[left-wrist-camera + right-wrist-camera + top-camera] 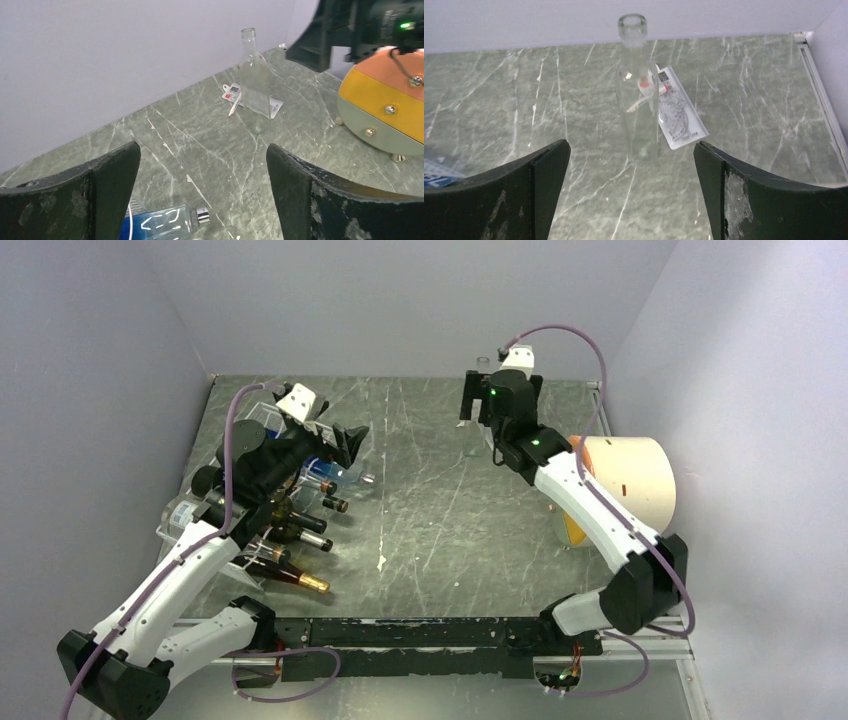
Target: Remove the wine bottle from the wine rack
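The white wire wine rack (175, 530) stands at the left with several bottles lying in it: dark ones with gold caps (300, 580) and a blue bottle with a silver cap (160, 222). My left gripper (202, 165) hovers open above the blue bottle's neck, holding nothing. A clear glass wine bottle (636, 100) stands upright on the table by the back wall, off the rack. My right gripper (631, 160) is open just in front of it, with the fingers apart from the glass.
A cream cylinder with an orange face (625, 480) lies on its side at the right, close to the right arm's forearm. Walls close in the grey marbled table (430, 530) on three sides. The arms' base rail runs along the near edge.
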Available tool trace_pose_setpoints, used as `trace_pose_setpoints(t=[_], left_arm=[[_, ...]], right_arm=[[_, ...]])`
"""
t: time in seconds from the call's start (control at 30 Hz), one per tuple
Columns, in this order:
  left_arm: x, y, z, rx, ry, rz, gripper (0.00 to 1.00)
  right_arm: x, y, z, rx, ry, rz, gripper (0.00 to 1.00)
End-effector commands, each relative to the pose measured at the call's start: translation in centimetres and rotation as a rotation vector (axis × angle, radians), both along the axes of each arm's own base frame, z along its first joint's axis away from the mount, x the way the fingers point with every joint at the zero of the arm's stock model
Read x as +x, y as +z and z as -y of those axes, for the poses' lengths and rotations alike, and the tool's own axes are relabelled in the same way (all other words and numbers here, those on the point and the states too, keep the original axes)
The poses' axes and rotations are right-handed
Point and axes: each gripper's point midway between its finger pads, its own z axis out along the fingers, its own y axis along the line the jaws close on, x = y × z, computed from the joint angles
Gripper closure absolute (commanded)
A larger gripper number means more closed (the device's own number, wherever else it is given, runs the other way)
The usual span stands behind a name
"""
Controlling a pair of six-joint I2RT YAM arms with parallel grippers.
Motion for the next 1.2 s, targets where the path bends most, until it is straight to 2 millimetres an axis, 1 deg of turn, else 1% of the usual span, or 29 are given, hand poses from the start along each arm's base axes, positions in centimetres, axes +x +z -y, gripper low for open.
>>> trace_pose_setpoints(t=[0.0, 0.07, 0.2, 0.3, 0.4, 0.43, 0.47, 0.57, 0.67, 0.73, 0.77, 0.83, 0.87, 0.97, 1.0, 1.03, 1.1, 1.13, 1.17], left_arm=[[0.1, 1.1, -1.3, -0.007, 0.062, 0.042, 0.0], [0.0, 1.4, -1.9, -0.008, 0.088, 0.045, 0.01], [-0.2, 2.1, -3.8, -0.039, 0.171, 0.067, 0.01], [-0.3, 2.7, -5.6, -0.075, 0.248, 0.091, 0.01], [-0.4, 3.1, -7.1, -0.1, 0.309, 0.105, 0.01], [-0.5, 3.2, -7.3, -0.104, 0.321, 0.106, 0.01], [-0.5, 3.2, -7.5, -0.107, 0.328, 0.108, 0.01], [-0.6, 3.3, -7.5, -0.109, 0.324, 0.112, 0.01], [-0.4, 2.9, -7.0, -0.1, 0.305, 0.104, 0.01], [-0.1, 2.6, -6.6, -0.095, 0.291, 0.085, 0.01], [0.0, 2.5, -6.3, -0.093, 0.281, 0.075, 0.01], [0.2, 2.0, -5.8, -0.089, 0.261, 0.061, 0.01], [0.3, 1.8, -5.6, -0.088, 0.251, 0.054, 0.01], [0.7, 1.2, -4.9, -0.082, 0.227, 0.042, 0.01], [0.8, 1.0, -4.6, -0.076, 0.217, 0.033, 0.01], [0.9, 0.8, -4.4, -0.07, 0.208, 0.026, 0.01], [1.1, 0.5, -4.0, -0.066, 0.192, 0.016, 0.01], [1.2, 0.3, -3.8, -0.063, 0.185, 0.012, 0.01], [1.2, 0.1, -3.6, -0.06, 0.176, 0.006, 0.01]], right_arm=[[-4.0, -0.5, 1.2, 0.05, 0.001, -0.103, 0.0], [-5.7, -1.0, 0.9, 0.095, 0.044, -0.124, 0.0], [-9.0, -2.3, -1.0, 0.207, 0.155, -0.166, 0.0], [-10.7, -1.7, -3.5, 0.298, 0.26, -0.176, 0.02], [-11.6, -0.9, -5.7, 0.35, 0.327, -0.173, 0.02], [-11.6, -0.9, -6.3, 0.357, 0.348, -0.168, 0.02], [-11.4, -1.0, -6.5, 0.357, 0.349, -0.163, 0.02], [-9.5, -2.3, -6.6, 0.312, 0.303, -0.162, 0.02], [-6.8, -3.3, -5.6, 0.209, 0.201, -0.168, 0.01], [-4.6, -4.3, -4.4, 0.178, 0.097, -0.165, 0.0], [-3.4, -4.8, -4.3, 0.175, 0.074, -0.162, 0.0], [-1.0, -6.6, -4.6, 0.17, 0.052, -0.188, 0.0], [0.4, -6.7, -5.1, 0.17, 0.047, -0.188, 0.0], [4.5, -8.9, -5.7, 0.196, -0.019, -0.234, 0.0], [5.5, -9.7, -6.3, 0.222, -0.032, -0.248, 0.0], [7.2, -10.2, -5.5, 0.246, -0.076, -0.244, 0.0], [9.8, -11.8, -5.7, 0.271, -0.131, -0.254, 0.0], [11.0, -14.2, -5.9, 0.257, -0.155, -0.299, 0.0], [12.1, -15.2, -6.1, 0.264, -0.171, -0.318, 0.0]])
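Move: The clear wine bottle, already let go and no longer gripped, has its middle about 8 cm ahead of the open right gripper, 2 cm to its left and 15 cm below. On the table some 28 cm below that gripper, the pen lies about 11 cm ahead and 2 cm left, the plastic pack 11 cm ahead and 6 cm right. From the left hand, the bottle's middle is roughly 18 cm ahead, 26 cm right and 21 cm down. Draw the open right gripper back about 11 cm, swinging it some 6 cm left, then turn round and drive it fast forward (about 19 cm) and down towards the shifted wine bottle, tipping the fingers down and rolling the hand's left side up. Keep both grippers open. Meanwhile shift the left hand left and slightly up, turning counter-clockwise, then ease it partly back and down. ##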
